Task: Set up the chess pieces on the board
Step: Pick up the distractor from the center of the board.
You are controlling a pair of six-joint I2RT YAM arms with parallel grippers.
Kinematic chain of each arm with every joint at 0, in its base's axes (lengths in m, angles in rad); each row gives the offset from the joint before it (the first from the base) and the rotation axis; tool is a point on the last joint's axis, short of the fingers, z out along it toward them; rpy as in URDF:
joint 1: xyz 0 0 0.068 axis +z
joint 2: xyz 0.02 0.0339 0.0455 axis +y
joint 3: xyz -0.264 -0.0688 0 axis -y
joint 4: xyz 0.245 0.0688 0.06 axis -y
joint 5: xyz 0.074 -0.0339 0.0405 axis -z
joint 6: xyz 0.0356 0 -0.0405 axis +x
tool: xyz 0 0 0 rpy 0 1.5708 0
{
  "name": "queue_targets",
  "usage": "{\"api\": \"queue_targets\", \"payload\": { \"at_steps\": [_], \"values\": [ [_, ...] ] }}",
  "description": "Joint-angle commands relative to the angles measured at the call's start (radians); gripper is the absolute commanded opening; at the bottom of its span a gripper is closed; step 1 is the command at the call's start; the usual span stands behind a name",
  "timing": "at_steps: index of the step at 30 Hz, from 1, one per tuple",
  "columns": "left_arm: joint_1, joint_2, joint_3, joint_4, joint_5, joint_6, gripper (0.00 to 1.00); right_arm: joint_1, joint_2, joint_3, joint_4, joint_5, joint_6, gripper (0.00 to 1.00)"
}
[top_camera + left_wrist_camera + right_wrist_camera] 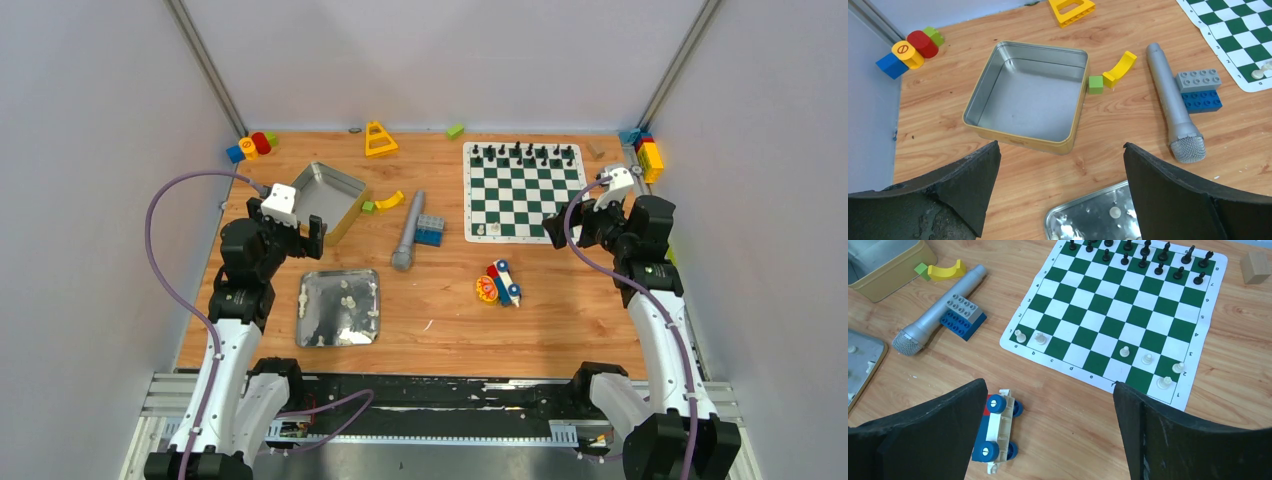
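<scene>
The green-and-white board [520, 200] [1108, 305] lies at the back right. Black chess pieces [525, 153] [1143, 260] fill its two far rows. Several white pieces [1147, 359] stand on the near rows, two of them at the near-left corner [487, 229]. More white pieces [347, 300] [1115, 212] lie in the silver tray [320, 325] [1078, 206] at the front left. My left gripper [292, 228] [1061, 146] hangs open and empty above the tray's far edge. My right gripper [607, 215] [1050, 385] is open and empty over the wood just off the board's near edge.
An empty yellow-sided tin [345, 185] [1023, 140] sits behind the tray. A grey microphone [408, 235] [933, 322], a grey-and-blue brick [431, 230] and an overturned toy car [503, 283] [995, 430] lie mid-table. Coloured blocks [252, 147] line the back edge.
</scene>
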Motion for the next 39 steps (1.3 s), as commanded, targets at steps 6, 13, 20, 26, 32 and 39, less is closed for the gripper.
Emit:
{"api": "queue_targets", "payload": {
  "at_steps": [6, 13, 20, 26, 32, 39],
  "values": [
    [0.0, 0.001, 0.012, 0.033, 0.008, 0.012, 1.0, 0.005, -0.018, 0.013, 0.024, -0.016, -0.019, 1.0],
    [0.0, -0.011, 0.024, 0.005, 0.021, 0.021, 1.0, 0.005, -0.027, 0.016, 0.019, -0.013, -0.016, 1.0],
    [0.0, 0.003, 0.052, -0.048, 0.108, 0.047, 1.0, 0.015, -0.035, 0.012, -0.078, -0.135, -0.115, 1.0],
    [0.0, 0.025, 0.054, -0.06, 0.153, 0.046, 1.0, 0.232, 0.075, 0.003, -0.247, 0.002, -0.26, 1.0],
    [0.0, 0.029, 0.054, -0.065, 0.161, 0.052, 1.0, 0.481, 0.164, -0.075, -0.251, 0.191, -0.324, 1.0],
    [0.0, 0.03, 0.049, -0.063, 0.171, 0.054, 1.0, 0.537, 0.357, -0.054, -0.238, 0.32, -0.358, 0.97]
  ]
}}
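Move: The toy car lies about 6 cm back, 11 cm to the left and some 19 cm below the open right hand. The butterfly brick touches the car's left side, about 5 cm to the left of the car and 2 cm nearer the robot. The chess board's middle is roughly 22 cm ahead of the right hand and 5 cm to its left. From the left hand the toy car is some 48 cm to the right and 5 cm back, about 20 cm lower. From a standstill, the right hand swoops down some 16 cm while going about 9 cm left and 8 cm back, off the board's near right corner to just above the toy car, the wrist swinging its fingers some 30 degrees counter-clockwise and tipping them steeply down, wide open and touching nothing yet. The left hand, also open and empty, only eases about 3 cm right and down near the tray, turning slightly clockwise. ##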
